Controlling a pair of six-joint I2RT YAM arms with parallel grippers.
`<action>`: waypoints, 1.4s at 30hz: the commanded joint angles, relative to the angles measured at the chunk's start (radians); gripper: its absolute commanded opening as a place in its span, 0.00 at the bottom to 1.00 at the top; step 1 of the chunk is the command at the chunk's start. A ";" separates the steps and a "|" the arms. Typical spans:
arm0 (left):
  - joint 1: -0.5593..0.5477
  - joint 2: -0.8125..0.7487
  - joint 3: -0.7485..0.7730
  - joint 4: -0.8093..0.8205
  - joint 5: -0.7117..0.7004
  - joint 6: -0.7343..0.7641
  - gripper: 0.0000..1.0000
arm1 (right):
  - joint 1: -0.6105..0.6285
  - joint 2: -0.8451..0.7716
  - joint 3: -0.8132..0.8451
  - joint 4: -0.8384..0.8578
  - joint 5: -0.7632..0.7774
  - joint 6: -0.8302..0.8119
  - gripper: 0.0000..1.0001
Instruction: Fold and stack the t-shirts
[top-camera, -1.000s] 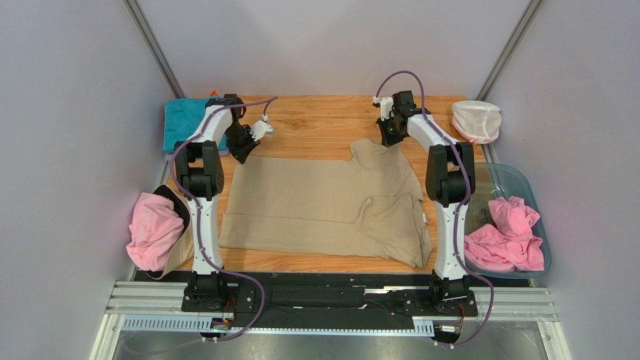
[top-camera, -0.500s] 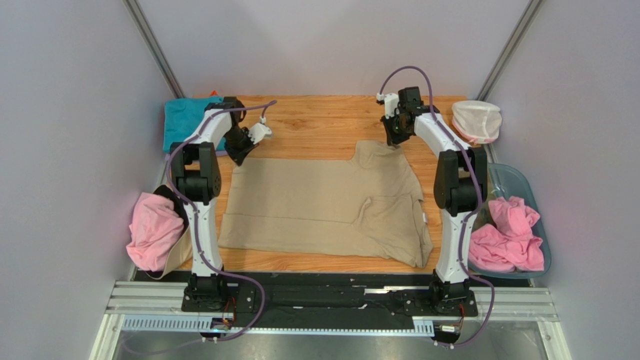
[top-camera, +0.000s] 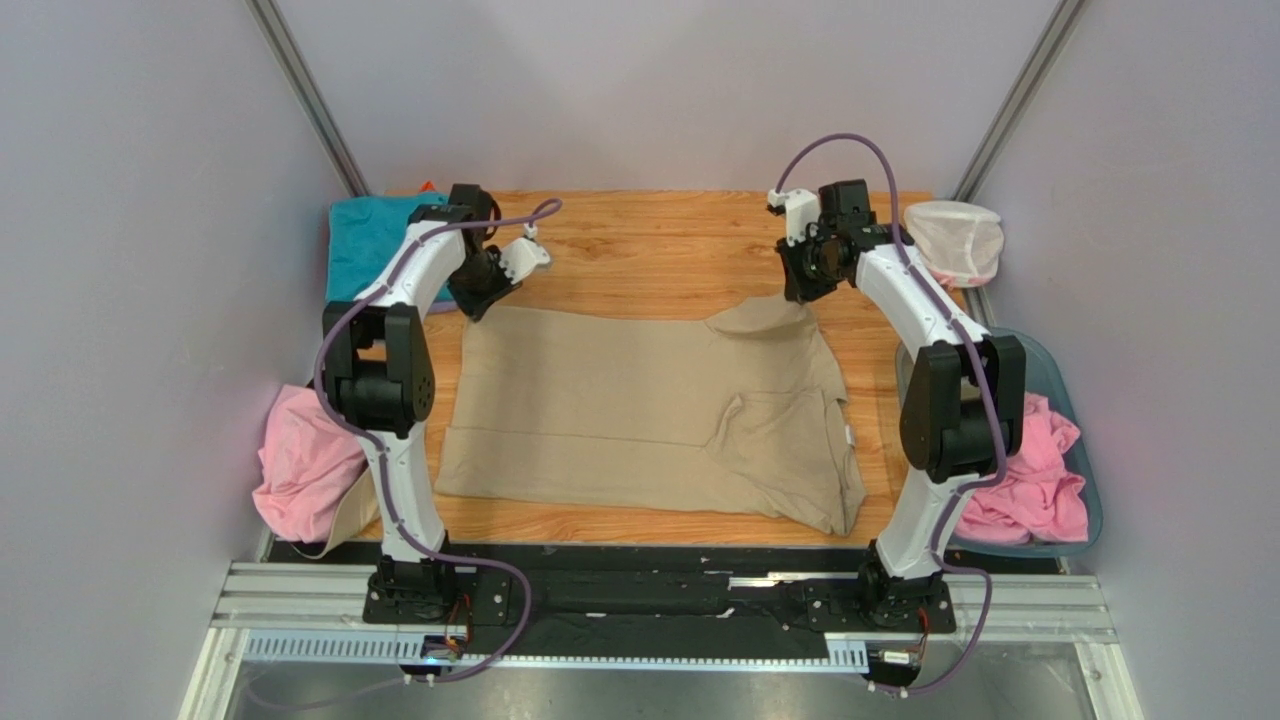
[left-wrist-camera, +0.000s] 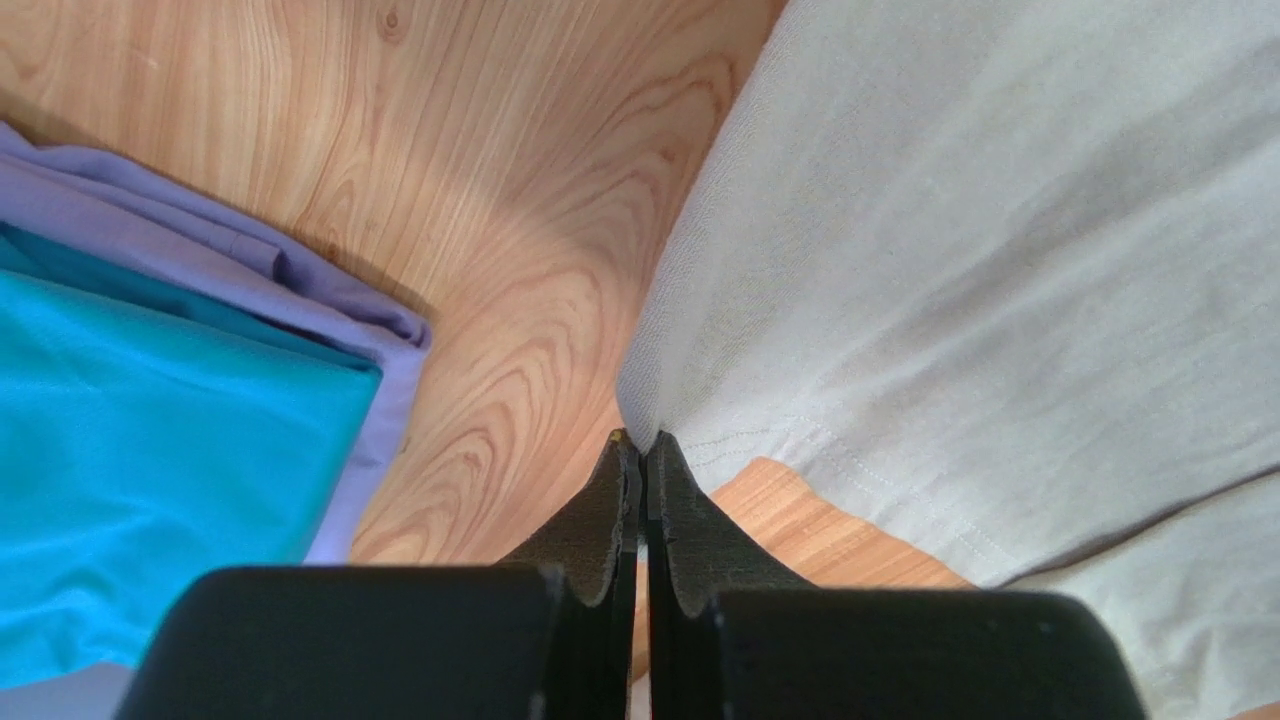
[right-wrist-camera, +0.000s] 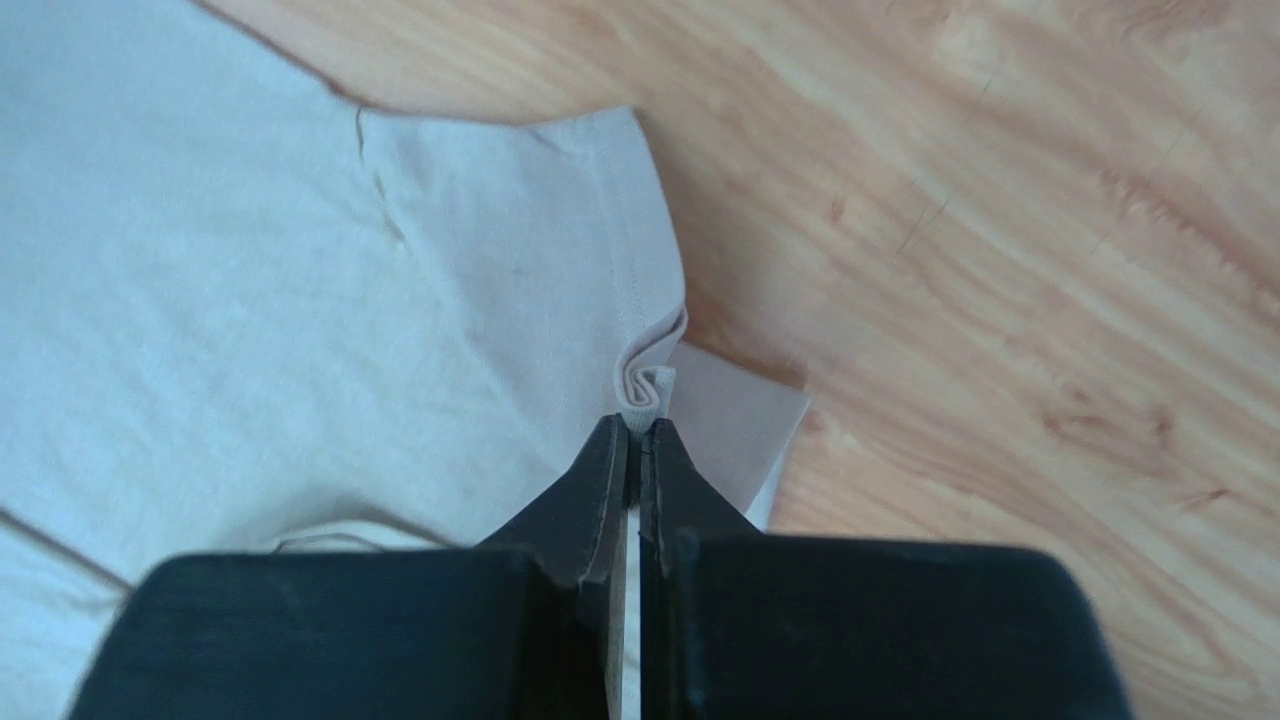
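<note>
The large tan t-shirt (top-camera: 646, 413) lies spread over the middle of the wooden table. My left gripper (top-camera: 478, 300) is shut on its far left corner, and the cloth is pinched at the fingertips in the left wrist view (left-wrist-camera: 645, 440). My right gripper (top-camera: 801, 288) is shut on the far right sleeve edge, where a small fold of hem (right-wrist-camera: 649, 383) sits between the tips (right-wrist-camera: 640, 425). That sleeve is raised a little off the wood. A teal t-shirt (left-wrist-camera: 150, 450) lies folded on a lilac t-shirt (left-wrist-camera: 226, 255) at the far left corner.
A crumpled pink t-shirt (top-camera: 305, 465) hangs at the table's left edge. More pink cloth (top-camera: 1037, 488) fills the clear bluish tub (top-camera: 1052, 375) on the right. A white net pouch (top-camera: 957, 240) sits at the far right corner.
My left gripper has shut on the tan shirt's corner. The right arm has moved up, pulling the sleeve with it.
</note>
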 joint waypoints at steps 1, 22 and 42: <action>-0.013 -0.095 -0.036 0.020 -0.045 -0.034 0.00 | 0.004 -0.116 -0.070 0.005 -0.041 -0.012 0.00; -0.063 -0.380 -0.318 0.083 -0.086 -0.100 0.00 | 0.007 -0.461 -0.304 -0.067 -0.120 -0.009 0.00; -0.065 -0.501 -0.599 0.202 -0.140 -0.090 0.00 | 0.007 -0.727 -0.531 -0.153 -0.132 -0.018 0.00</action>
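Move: I already hold the two far corners of the beige t-shirt, my left hand some 6 cm and my right about 10 cm above the table. For my left hand, the shirt's near-left corner lies about 25 cm back and 3 cm left; the teal and purple stack is 15 cm ahead, 16 cm left. From my right hand, the shirt's near-right corner is roughly 32 cm back and 4 cm right, the pink-filled bin 20 cm back, 29 cm right. With both grippers still pinching the cloth, I draw the far edge back over the t-shirt towards its near edge. My right hand travels faster, about 17 cm, rising some 4 cm on the way and staying high. My left comes back roughly 11 cm, arching up nearly 4 cm and then sinking again to its starting height. ##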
